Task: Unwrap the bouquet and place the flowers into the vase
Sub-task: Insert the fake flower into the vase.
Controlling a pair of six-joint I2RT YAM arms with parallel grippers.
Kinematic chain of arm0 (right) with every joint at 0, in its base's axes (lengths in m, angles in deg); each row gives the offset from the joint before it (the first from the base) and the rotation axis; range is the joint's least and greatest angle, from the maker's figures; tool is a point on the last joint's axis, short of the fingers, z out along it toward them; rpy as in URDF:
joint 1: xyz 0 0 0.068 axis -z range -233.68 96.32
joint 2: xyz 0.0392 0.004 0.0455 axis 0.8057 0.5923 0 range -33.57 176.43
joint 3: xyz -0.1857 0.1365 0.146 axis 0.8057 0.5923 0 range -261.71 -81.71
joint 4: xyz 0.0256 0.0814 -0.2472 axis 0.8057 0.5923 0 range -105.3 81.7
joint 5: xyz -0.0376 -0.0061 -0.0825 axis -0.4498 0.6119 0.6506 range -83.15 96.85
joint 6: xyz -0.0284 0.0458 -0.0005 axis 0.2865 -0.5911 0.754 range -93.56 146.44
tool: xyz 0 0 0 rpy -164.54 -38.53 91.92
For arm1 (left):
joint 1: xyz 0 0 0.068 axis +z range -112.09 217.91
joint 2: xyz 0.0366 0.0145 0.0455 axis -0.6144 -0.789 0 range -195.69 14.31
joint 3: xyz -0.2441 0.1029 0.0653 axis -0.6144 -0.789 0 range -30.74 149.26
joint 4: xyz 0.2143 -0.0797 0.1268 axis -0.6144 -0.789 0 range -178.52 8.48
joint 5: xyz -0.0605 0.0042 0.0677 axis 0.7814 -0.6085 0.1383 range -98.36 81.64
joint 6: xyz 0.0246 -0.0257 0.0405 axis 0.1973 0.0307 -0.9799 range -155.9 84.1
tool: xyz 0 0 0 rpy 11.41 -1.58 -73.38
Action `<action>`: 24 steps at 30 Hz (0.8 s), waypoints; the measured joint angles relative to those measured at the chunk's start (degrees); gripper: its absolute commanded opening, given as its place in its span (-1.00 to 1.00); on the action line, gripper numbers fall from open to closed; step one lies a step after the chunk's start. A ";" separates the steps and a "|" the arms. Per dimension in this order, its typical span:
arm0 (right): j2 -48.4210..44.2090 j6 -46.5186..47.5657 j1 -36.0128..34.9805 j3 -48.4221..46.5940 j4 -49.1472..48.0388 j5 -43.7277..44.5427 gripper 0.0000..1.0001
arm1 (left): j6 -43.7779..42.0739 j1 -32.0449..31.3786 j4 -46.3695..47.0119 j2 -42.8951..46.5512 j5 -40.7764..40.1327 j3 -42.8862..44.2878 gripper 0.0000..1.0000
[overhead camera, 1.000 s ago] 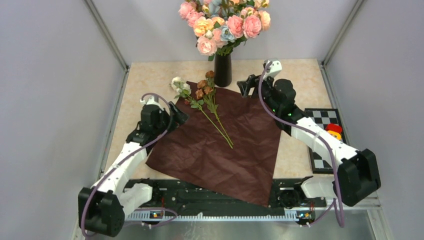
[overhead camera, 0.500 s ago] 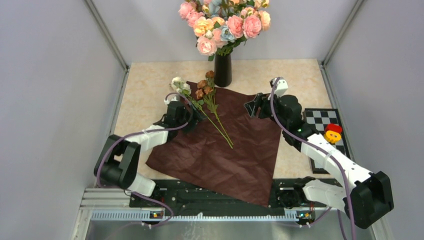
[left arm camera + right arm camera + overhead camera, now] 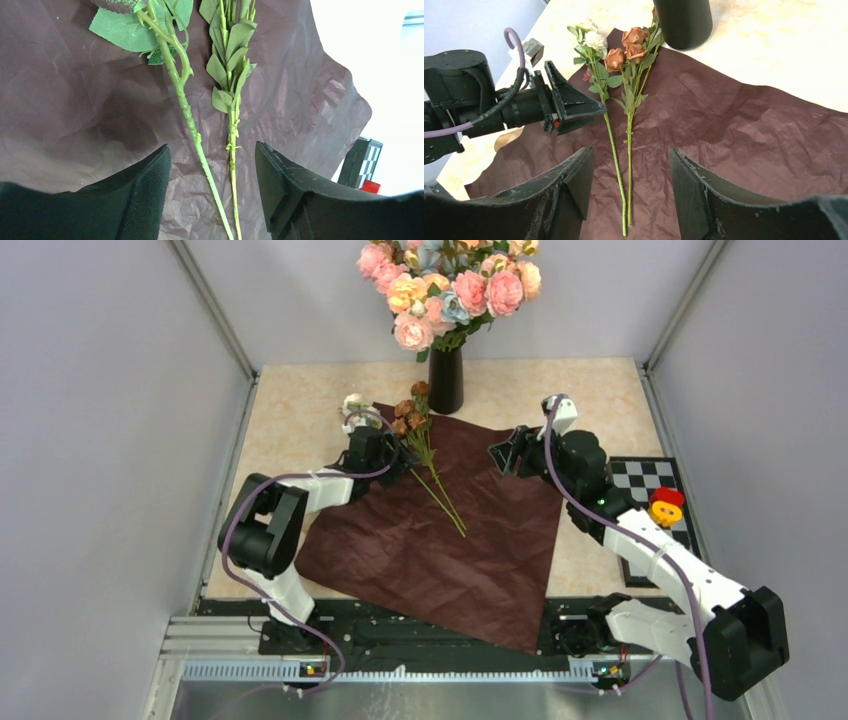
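The bouquet lies unwrapped: its dark maroon paper is spread flat on the table. On it lie the flowers, small cream and brownish roses on thin green stems. My left gripper hovers open over the upper stems, with both stems showing between its fingers and nothing gripped. My right gripper is open above the paper's right corner, facing the stems' lower ends. The black vase stands upright just behind the paper.
The vase holds large peach, pink and blue blooms. A checkerboard mat with a red and yellow object lies at the right, close to my right arm. Grey walls enclose the table on three sides.
My left arm has swung forward and right from the paper's left edge to over the stems, its jaws narrowing. My right gripper dropped toward the paper, then barely moved.
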 measured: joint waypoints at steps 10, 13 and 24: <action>0.15 -0.39 0.00 0.00 -0.04 -0.96 0.12 | -0.37 0.13 -1.40 -4.42 -0.44 4.55 0.15; 0.35 -0.42 0.00 0.00 -0.17 -1.40 0.12 | -0.37 0.28 -1.90 -5.70 -0.44 5.62 0.04; 0.74 -0.39 0.00 0.00 -0.17 -1.75 0.10 | -0.61 0.76 -4.15 -9.05 -1.14 8.24 -0.32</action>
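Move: The left hand is going for the white rose's stem, which lies about 3 cm ahead, in line sideways, and 5 below. The brown roses' stems are some 4 cm right and 2 ahead; their blooms are about 11 cm straight ahead. The white blooms are 13 cm ahead and 12 left, the vase 14 ahead and 8 right. From the idle right hand the white rose's stem is roughly 10 cm ahead, 18 left and 21 below. Down and forward, about 3 cm each, the left hand eases in on the white rose's stem, mostly forward at first and then mostly down. Its fingers close from two-thirds open to under half, narrowing around the stem, with the right finger now between it and the brown roses' stems; a grip can't yet be seen. ##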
